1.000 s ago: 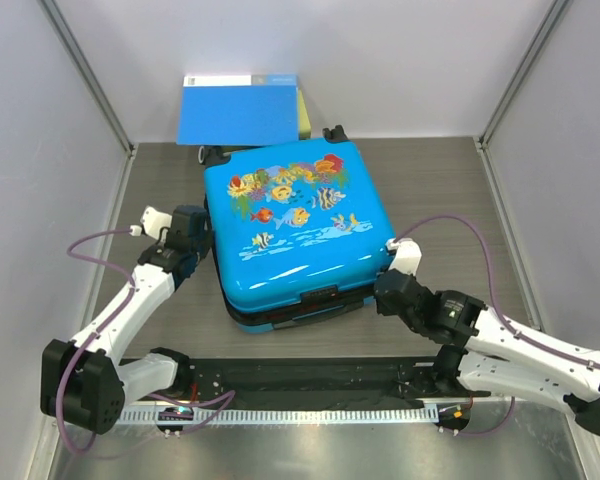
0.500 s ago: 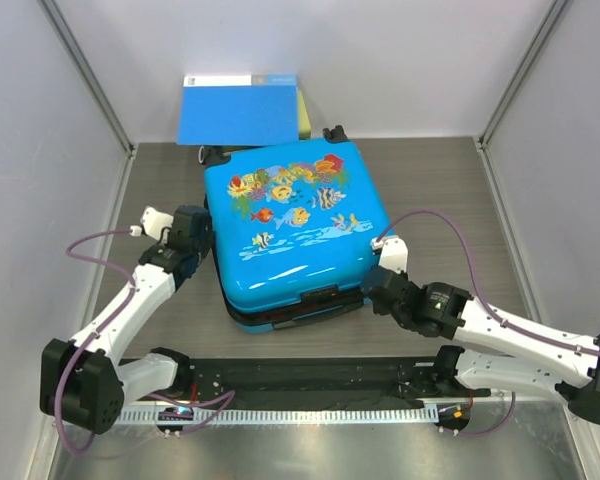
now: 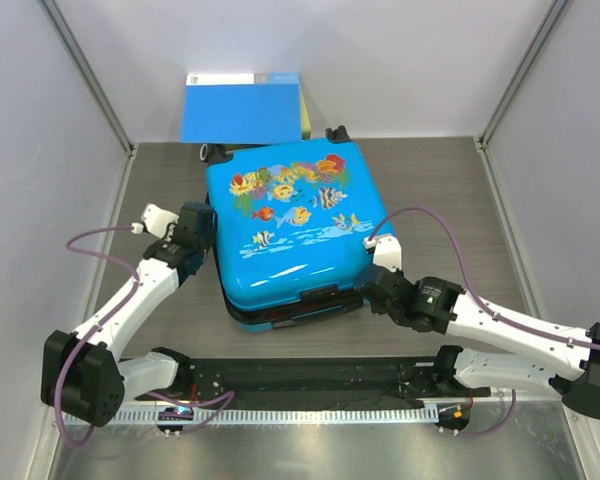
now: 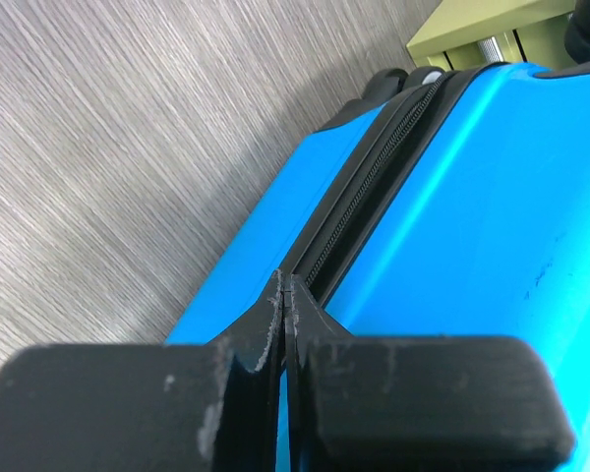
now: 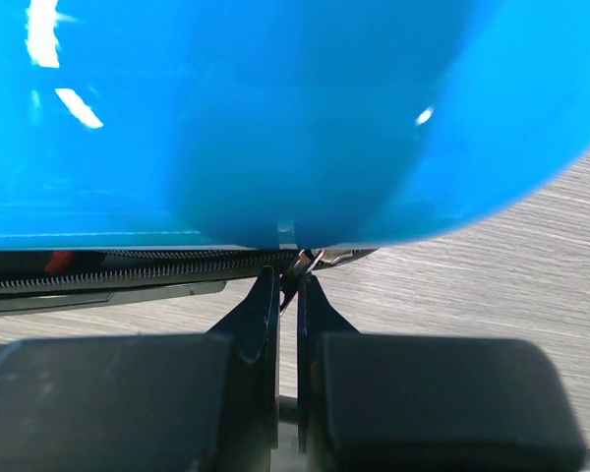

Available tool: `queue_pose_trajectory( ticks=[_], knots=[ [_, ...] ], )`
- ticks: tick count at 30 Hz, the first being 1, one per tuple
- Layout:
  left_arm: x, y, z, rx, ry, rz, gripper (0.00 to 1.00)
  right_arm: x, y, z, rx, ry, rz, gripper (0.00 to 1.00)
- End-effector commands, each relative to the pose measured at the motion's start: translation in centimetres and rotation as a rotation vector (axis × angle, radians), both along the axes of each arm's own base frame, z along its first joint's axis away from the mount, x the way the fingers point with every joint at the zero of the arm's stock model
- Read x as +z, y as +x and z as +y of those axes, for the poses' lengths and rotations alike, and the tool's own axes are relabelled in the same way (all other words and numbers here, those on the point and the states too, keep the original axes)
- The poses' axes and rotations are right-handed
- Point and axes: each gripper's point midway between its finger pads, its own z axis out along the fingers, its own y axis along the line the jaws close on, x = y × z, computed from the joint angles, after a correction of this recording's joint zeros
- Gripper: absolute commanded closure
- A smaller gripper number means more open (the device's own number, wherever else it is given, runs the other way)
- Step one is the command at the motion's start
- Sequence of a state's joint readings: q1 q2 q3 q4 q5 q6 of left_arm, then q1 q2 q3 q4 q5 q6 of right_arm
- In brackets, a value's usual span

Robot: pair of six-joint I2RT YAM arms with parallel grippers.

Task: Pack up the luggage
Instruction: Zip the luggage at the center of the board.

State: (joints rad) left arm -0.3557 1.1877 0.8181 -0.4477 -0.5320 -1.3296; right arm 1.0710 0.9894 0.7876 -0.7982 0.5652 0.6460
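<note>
The luggage, a bright-blue hard-shell suitcase with a fish print, lies flat mid-table with its lid down. My left gripper is at its left side. In the left wrist view, the left gripper is shut and empty, its tips against the black zipper seam. My right gripper is at the front right corner. In the right wrist view, the right gripper is shut on the metal zipper pull, just under the blue shell. Zipper teeth run off to the left.
A flat blue folder and a yellow-green box stand against the back wall behind the suitcase. A black rail runs along the near edge. Grey side walls close in the table on the left and right.
The right gripper has turned a little, staying at the suitcase's front right corner. The suitcase has shifted slightly to the right. The left arm has barely moved.
</note>
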Motion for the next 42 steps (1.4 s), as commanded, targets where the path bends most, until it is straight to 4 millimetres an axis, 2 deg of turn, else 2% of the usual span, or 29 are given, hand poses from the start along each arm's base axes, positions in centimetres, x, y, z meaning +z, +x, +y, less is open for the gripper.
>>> queue_pose_trajectory(
  ticks=[1, 13, 24, 27, 29, 31, 32, 34, 35, 36, 39, 42],
  knots=[
    [0.7, -1.0, -14.2, -0.455, -0.277, 0.006, 1.0, 17.7, -4.4, 20.1, 0.523, 0.933, -0.082, 0.99],
    [0.6, -1.4, -15.6, -0.467, -0.288, 0.003, 1.0, 19.0, -4.8, 22.2, 0.593, 0.938, -0.081, 0.99],
    [0.9, -2.1, -17.5, -0.484, -0.292, -0.002, 1.0, 19.6, -4.5, 22.0, 0.577, 0.939, -0.102, 0.99],
    [1.2, -1.8, -17.2, -0.479, -0.277, -0.014, 1.0, 18.7, -4.0, 20.9, 0.52, 0.878, -0.089, 0.94],
    [1.4, -2.0, -16.7, -0.483, -0.252, -0.012, 1.0, 19.2, -3.9, 19.8, 0.494, 0.869, -0.1, 0.77],
    [1.2, -2.4, -16.1, -0.481, -0.24, 0.007, 1.0, 18.5, -3.9, 18.2, 0.459, 0.823, -0.083, 0.62],
    [0.9, -2.7, -15.8, -0.483, -0.234, 0.018, 1.0, 19.0, -4.2, 17.3, 0.453, 0.827, -0.085, 0.59],
    [0.5, -3.1, -15.1, -0.482, -0.225, 0.039, 1.0, 18.0, -4.6, 15.6, 0.429, 0.781, -0.056, 0.47],
    [0.5, -3.4, -14.7, -0.479, -0.224, 0.042, 1.0, 17.9, -4.8, 15.0, 0.424, 0.774, -0.05, 0.45],
    [0.4, -3.6, -14.2, -0.471, -0.215, 0.048, 1.0, 18.7, -5.3, 14.0, 0.426, 0.793, -0.055, 0.45],
    [0.6, -4.3, -12.8, -0.452, -0.2, 0.053, 0.99, 18.7, -6.3, 12.1, 0.421, 0.784, -0.023, 0.43],
    [0.7, -4.8, -11.4, -0.428, -0.185, 0.059, 0.99, 18.8, -6.5, 11.3, 0.417, 0.761, -0.013, 0.43]
  ],
)
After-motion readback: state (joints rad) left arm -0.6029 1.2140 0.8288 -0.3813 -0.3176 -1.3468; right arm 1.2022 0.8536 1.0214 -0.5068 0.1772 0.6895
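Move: The zip slider is already pinched at the right hand's fingertips, 1 cm below its hand point, under the suitcase's front right corner; the front latch lies about 10 cm to this hand's left and 1 cm nearer the base. The left hand's shut fingers lie against the suitcase's left side, its middle some 19 cm to their right and 2 cm ahead; from them the green drawers stand roughly 23 cm ahead and 9 cm right. The zip slider, still in the right hand's grip, is drawn back about 3 cm with slight leftward drift, the wrist tipping down; then the fingers open and the hand springs up some 17 cm and left, rolling its left side up. The left hand, shut, goes about 4 cm forward and up along the suitcase's side, then sweeps right with the suitcase, back and down, turning clockwise. ##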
